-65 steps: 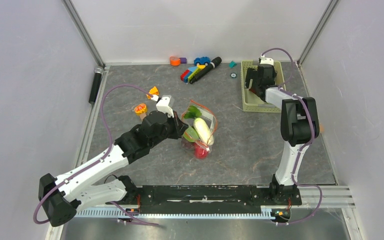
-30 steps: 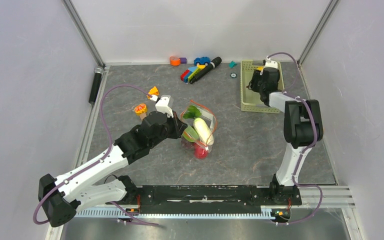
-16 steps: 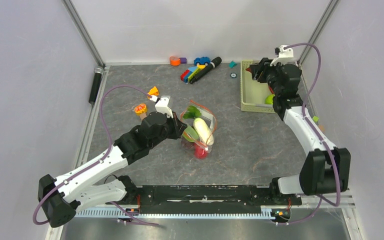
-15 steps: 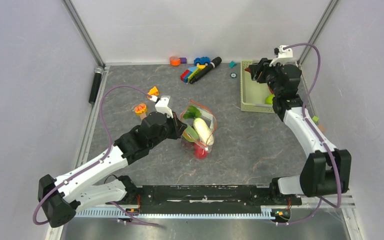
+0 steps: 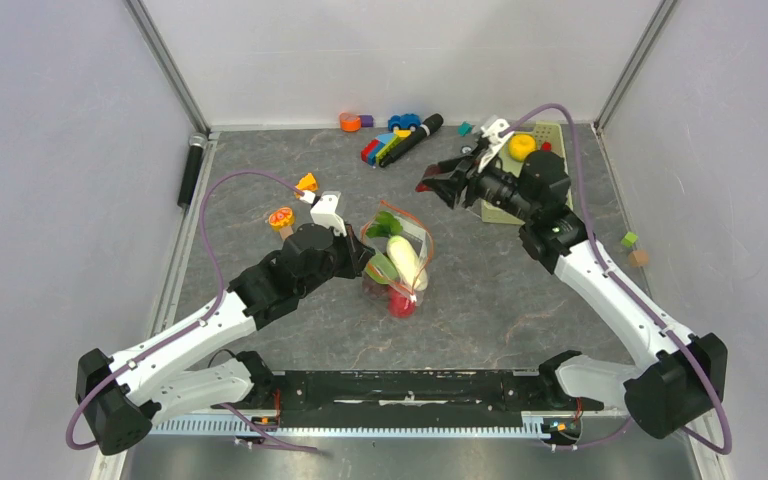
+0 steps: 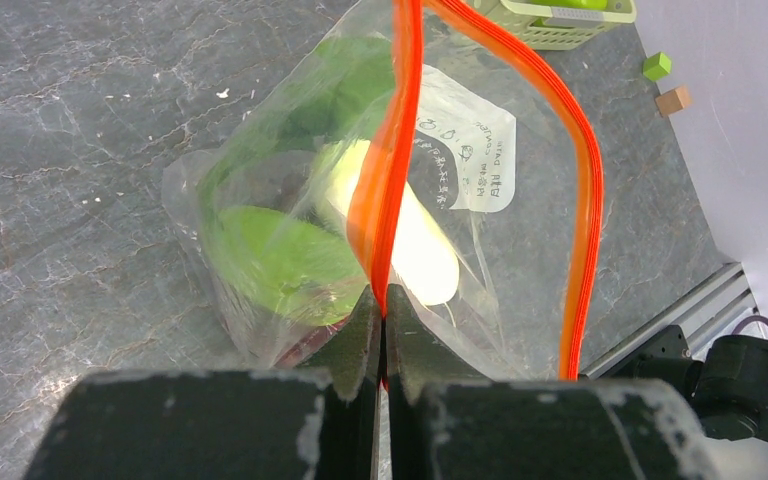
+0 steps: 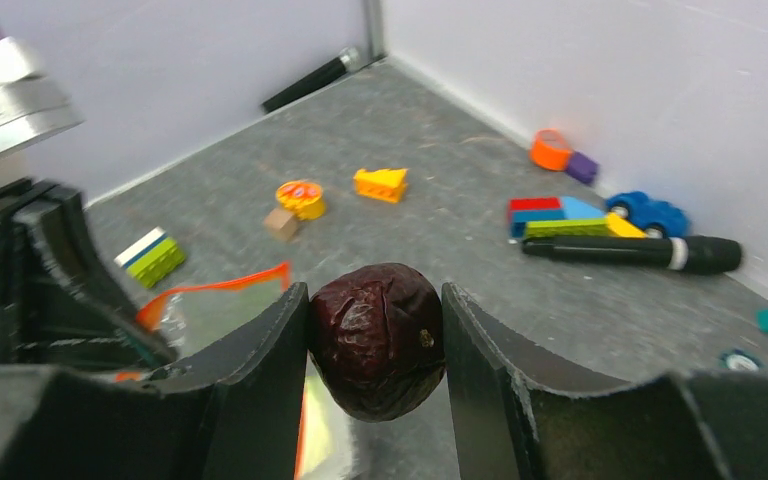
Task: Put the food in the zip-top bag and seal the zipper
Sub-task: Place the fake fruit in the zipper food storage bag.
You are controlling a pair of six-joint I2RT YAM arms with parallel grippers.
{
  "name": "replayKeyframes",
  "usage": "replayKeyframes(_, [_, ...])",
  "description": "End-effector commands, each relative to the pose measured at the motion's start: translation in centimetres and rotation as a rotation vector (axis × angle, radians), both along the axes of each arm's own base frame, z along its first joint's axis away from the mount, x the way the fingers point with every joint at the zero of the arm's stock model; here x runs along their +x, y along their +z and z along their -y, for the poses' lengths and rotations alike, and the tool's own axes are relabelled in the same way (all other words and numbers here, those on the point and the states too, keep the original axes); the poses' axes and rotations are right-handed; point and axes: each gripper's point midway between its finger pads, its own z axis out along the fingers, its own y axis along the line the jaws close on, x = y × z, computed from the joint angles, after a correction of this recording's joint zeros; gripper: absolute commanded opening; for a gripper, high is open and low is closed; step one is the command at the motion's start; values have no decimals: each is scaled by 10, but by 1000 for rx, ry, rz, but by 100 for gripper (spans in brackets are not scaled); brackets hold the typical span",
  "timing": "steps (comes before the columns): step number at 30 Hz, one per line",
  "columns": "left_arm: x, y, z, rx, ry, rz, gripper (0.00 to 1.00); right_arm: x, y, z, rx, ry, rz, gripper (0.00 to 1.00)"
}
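The clear zip-top bag (image 5: 401, 258) lies mid-table with its mouth open. Through its plastic I see a white radish (image 6: 415, 240), a green fruit (image 6: 280, 262) and green leaves. My left gripper (image 6: 384, 300) is shut on one side of the red-orange zipper (image 6: 390, 170); the other side (image 6: 588, 200) bows away. My right gripper (image 7: 375, 295) is shut on a dark red wrinkled toy fruit (image 7: 377, 338). It hangs in the air above and to the right of the bag (image 7: 215, 305), between bag and basket, where the top view shows the right gripper (image 5: 438, 186).
A pale green basket (image 5: 557, 130) at the back right holds a yellow-orange fruit (image 5: 522, 146). Building blocks (image 5: 385, 148), a black microphone (image 5: 418, 136) and a blue toy car (image 5: 405, 122) lie along the back wall. An orange-slice toy (image 5: 281, 217) and yellow wedge (image 5: 307, 182) sit left of the bag.
My right arm has swung out of the basket and leftward toward the bag, carrying the dark red fruit. My left arm and the bag have stayed still.
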Motion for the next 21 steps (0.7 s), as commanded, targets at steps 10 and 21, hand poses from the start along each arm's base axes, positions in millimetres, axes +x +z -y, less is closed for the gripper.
replayKeyframes(10, [1, 12, 2, -16, -19, 53, 3, -57, -13, -77, -286, 290, 65, 10])
replayKeyframes(21, [0, 12, 2, -21, -21, 53, 3, -84, -40, -103, -472, 410, 88, 29])
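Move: Below and back to the left of the right hand, which holds the dark fruit, is the bag's open mouth: about 8 cm back, 7 cm left and 13 cm down. The left fingertips pinching its rim are some 10 cm back, 12 cm left and 12 cm down; the white eggplant in the bag lies 8 cm back, 6 cm left and 24 cm down. From the left hand, the mouth is 6 cm right and 2 cm forward, nearly level. Swinging left and back towards the bag, the right hand carries the dark fruit about 10 cm each way and sinks some 5 cm, bringing it over the open mouth beside the left gripper. On the way the wrist turns about 25 degrees counter-clockwise and tips the fingers down to the left, keeping their grip. The left hand stays still, holding the orange zipper rim. ##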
